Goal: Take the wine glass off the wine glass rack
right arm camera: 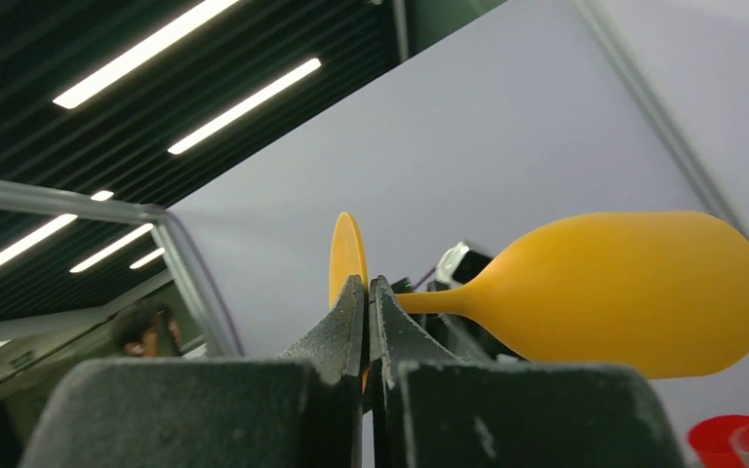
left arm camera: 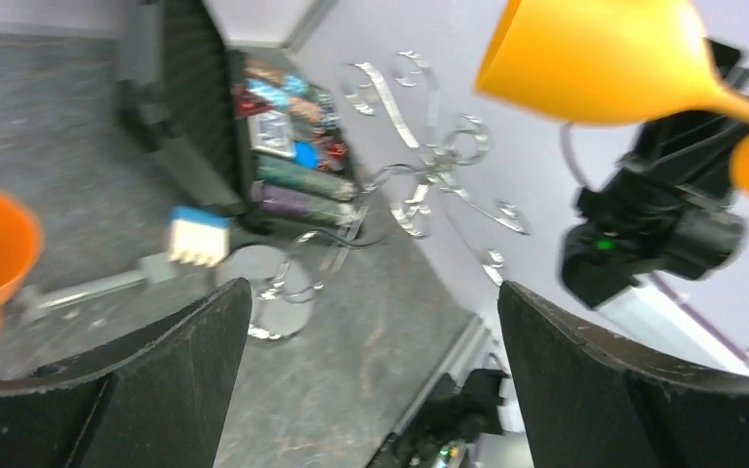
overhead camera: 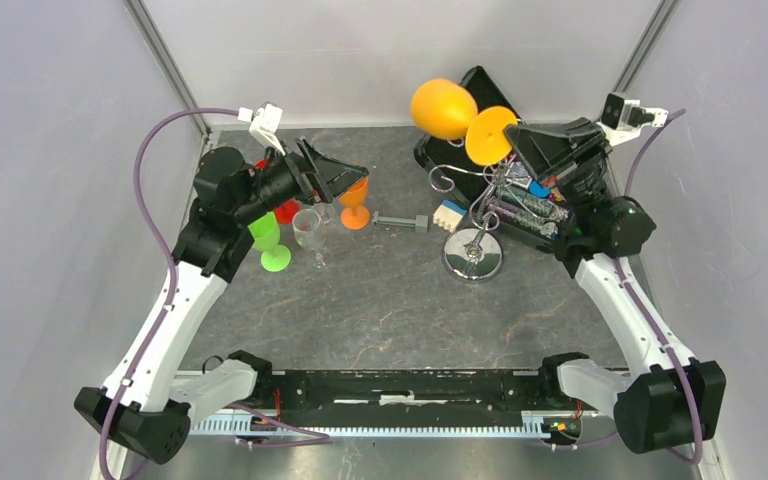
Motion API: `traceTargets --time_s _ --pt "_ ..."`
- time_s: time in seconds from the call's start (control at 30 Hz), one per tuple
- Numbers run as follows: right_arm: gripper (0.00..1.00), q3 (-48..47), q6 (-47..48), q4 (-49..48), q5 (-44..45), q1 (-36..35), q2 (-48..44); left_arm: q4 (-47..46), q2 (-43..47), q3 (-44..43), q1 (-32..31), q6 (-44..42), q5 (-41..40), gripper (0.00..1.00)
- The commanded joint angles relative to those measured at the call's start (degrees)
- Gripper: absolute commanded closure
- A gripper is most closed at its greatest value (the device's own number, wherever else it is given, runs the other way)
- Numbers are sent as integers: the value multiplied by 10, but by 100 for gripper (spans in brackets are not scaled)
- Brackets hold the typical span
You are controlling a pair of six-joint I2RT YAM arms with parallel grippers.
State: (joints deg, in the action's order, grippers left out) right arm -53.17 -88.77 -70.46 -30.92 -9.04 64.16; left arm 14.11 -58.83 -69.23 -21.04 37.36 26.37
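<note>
A yellow-orange wine glass (overhead camera: 444, 108) hangs sideways in the air above the wine glass rack (overhead camera: 472, 256), clear of its curled silver arms. My right gripper (overhead camera: 513, 140) is shut on the edge of the glass's round foot; in the right wrist view the fingers (right arm camera: 367, 292) pinch that disc while the bowl (right arm camera: 624, 292) points right. My left gripper (overhead camera: 345, 180) stands wide open over the left part of the table, holding nothing. In the left wrist view its fingers (left arm camera: 371, 341) frame the rack (left arm camera: 419, 185), with the held glass (left arm camera: 605, 58) at the top right.
An orange glass (overhead camera: 355, 205), a clear glass (overhead camera: 310, 232), a green glass (overhead camera: 272, 248) and a red cup (overhead camera: 286, 211) stand under the left arm. A grey tool (overhead camera: 400, 222) and a blue-white block (overhead camera: 450, 215) lie mid-table. A black case (overhead camera: 480, 85) with small items sits behind the rack.
</note>
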Motion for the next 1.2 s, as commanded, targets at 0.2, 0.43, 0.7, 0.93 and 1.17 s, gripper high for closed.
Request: traceTargets --time_s 0.2,0.43,0.7,0.93,1.17 --pt "100 35 -58 -91 -2 -109 -44 -327 -35 12 -18 272 197 6" --pt "100 38 -78 -115 7 -144 -22 -386 -6 31 -25 339 217 18" --pt "100 45 -93 -122 15 -177 5 -429 15 41 -32 372 242 44" --pt "100 72 -108 -122 36 -178 12 -455 29 45 -34 366 261 88" --pt "98 80 -119 -141 36 -182 28 -457 45 50 -37 335 256 98"
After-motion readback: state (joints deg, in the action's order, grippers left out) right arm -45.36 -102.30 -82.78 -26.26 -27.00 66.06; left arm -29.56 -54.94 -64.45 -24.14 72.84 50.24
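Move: The yellow wine glass is already off the rack, foot pinched in the right fingers; its middle lies about 8 cm ahead, 9 cm left and slightly below that hand. The open left gripper waits 28 cm left, 4 cm ahead and 14 cm lower; the rack's top sits 5 cm ahead, 1 cm left and 18 cm below. From the left hand, the yellow glass is 19 cm right, 4 cm ahead, 12 cm up; the orange glass stands roughly 14 cm ahead, straight in line, 30 cm below. The yellow glass is brought round for a hand-over: the right hand, keeping its pinch on the foot, draws back about 8 cm and left, turning counter-clockwise some 25 degrees, then eases slightly forward and down. The left hand first slips right while rising, then goes back and up, rolling its left side down and turning clockwise, and closes to pinch the bowl's wall at the rim. ##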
